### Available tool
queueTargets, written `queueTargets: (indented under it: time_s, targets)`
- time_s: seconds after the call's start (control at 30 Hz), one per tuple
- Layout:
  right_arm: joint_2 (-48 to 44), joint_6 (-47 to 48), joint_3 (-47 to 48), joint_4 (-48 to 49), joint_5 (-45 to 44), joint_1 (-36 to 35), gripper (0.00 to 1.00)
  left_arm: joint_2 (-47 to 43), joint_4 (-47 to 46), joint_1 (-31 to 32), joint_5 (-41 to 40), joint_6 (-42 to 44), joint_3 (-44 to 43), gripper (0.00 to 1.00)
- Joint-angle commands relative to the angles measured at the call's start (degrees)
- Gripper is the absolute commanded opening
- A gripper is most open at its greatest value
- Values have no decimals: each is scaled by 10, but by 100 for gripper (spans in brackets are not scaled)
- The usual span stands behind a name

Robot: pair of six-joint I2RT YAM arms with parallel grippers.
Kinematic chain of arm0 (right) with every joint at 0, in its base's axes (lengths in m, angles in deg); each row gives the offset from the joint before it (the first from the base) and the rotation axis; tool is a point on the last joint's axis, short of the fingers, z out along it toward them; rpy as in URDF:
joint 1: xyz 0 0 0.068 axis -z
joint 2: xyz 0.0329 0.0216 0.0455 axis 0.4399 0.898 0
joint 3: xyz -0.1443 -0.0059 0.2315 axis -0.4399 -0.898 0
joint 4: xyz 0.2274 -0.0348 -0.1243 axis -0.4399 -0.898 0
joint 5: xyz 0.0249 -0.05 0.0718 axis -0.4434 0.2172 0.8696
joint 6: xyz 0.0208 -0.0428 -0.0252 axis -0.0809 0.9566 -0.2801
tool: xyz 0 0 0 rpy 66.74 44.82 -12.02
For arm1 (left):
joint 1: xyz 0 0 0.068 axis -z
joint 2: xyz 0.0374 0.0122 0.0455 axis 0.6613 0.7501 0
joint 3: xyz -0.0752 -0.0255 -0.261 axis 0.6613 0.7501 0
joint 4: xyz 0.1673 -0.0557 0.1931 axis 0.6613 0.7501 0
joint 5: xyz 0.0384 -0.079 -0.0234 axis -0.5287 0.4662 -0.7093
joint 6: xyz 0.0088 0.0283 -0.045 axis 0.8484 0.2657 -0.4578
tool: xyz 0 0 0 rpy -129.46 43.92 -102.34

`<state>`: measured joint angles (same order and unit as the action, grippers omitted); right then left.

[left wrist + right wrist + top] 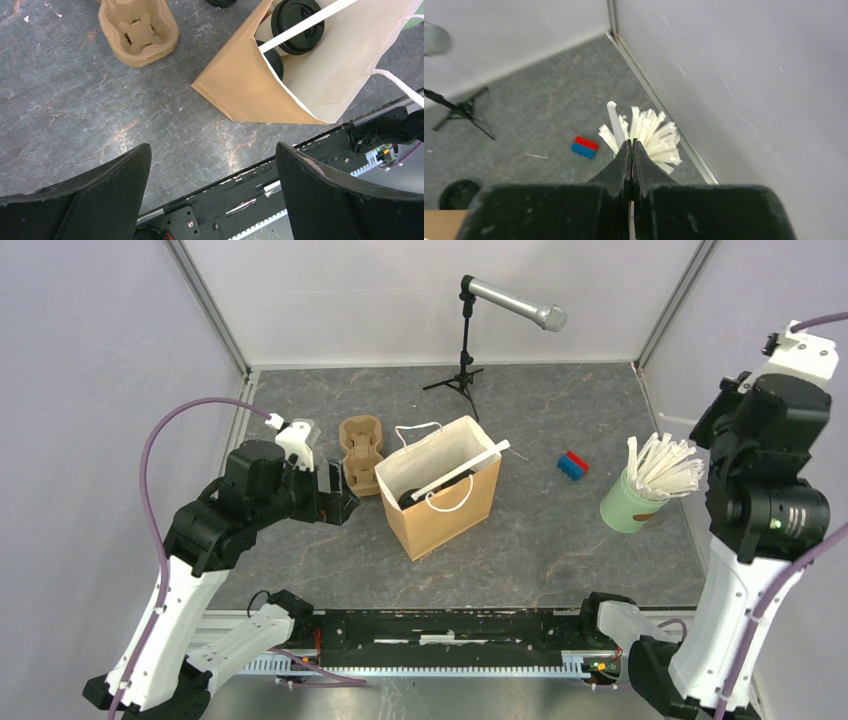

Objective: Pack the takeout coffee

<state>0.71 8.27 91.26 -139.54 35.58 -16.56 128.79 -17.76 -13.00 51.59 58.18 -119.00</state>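
Observation:
Two takeout coffee cups show only their black lids (297, 25) (274, 61) inside the upright brown paper bag (440, 510). A white straw (458, 471) lies across the bag's open top. My left gripper (212, 146) hangs open over bare table just left of the bag, with nothing between its fingers. In the top view it sits to the left and slightly in front of the brown cup carrier (360, 452). My right gripper (631, 142) is shut on a white straw. It is raised at the far right above the pale green cup of straws (628, 502).
A red and blue brick (572, 465) lies right of the bag. A microphone on a small tripod (465, 365) stands at the back. Walls close in the left, back and right sides. The black rail (450, 630) runs along the near edge.

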Motion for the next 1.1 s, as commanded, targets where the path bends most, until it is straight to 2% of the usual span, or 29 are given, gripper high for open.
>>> queueTargets:
  time_s: [0.0,0.07,0.17,0.3,0.5,0.67,0.77,0.9,1.07]
  targets:
    - [-31,-25,29,74,40,3,0,-7,-25,-1,15,-2,-5,100]
    - [-28,-44,46,77,54,3,0,-7,-30,-1,15,-4,3,100]
    - [-33,-70,29,121,125,3,0,-9,-29,-1,20,-8,9,100]
    - [-20,-116,4,169,237,3,0,-13,-32,-1,18,-23,7,100]
    - [-7,-215,-96,275,458,2,0,-1,-22,-1,17,-41,-20,100]
    - [29,-204,-73,259,578,-7,0,-10,-27,-1,-8,-63,-31,100]
    - [23,-217,-114,277,653,-24,0,-9,-29,-1,-17,-67,-42,100]
    - [16,-209,-151,276,706,-61,0,-4,-32,-1,-19,-78,-53,100]
    - [30,-164,-151,226,686,-152,0,6,-44,-1,-19,-91,-52,100]
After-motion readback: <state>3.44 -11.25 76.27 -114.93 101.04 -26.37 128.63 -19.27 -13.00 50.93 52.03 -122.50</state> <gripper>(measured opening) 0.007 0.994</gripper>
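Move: My right hand already holds a paper-wrapped straw high over the right side. The paper bag it goes to stands about 40 cm to the left, some 10 cm ahead and 33 cm below. The green straw cup is 10 cm ahead, 4 cm right and 36 cm lower; the red-and-blue block is about 20 cm ahead and 10 cm left, on the table. The cup carrier lies some 20 cm left of the bag and 12 cm farther out. From my left hand the bag is roughly 9 cm ahead, 19 cm right and 17 cm down. I keep the straw pinched in my right fingers and swing it left towards the bag, about 23 cm, first lifting some 7 cm clear, then arcing forward and sinking back to the starting height, and easing back a little at the end. On the way my wrist turns about 65 degrees counter-clockwise and rolls its left side up, so the straw points across at the bag. My empty left hand stays open and rises about 3 cm. ##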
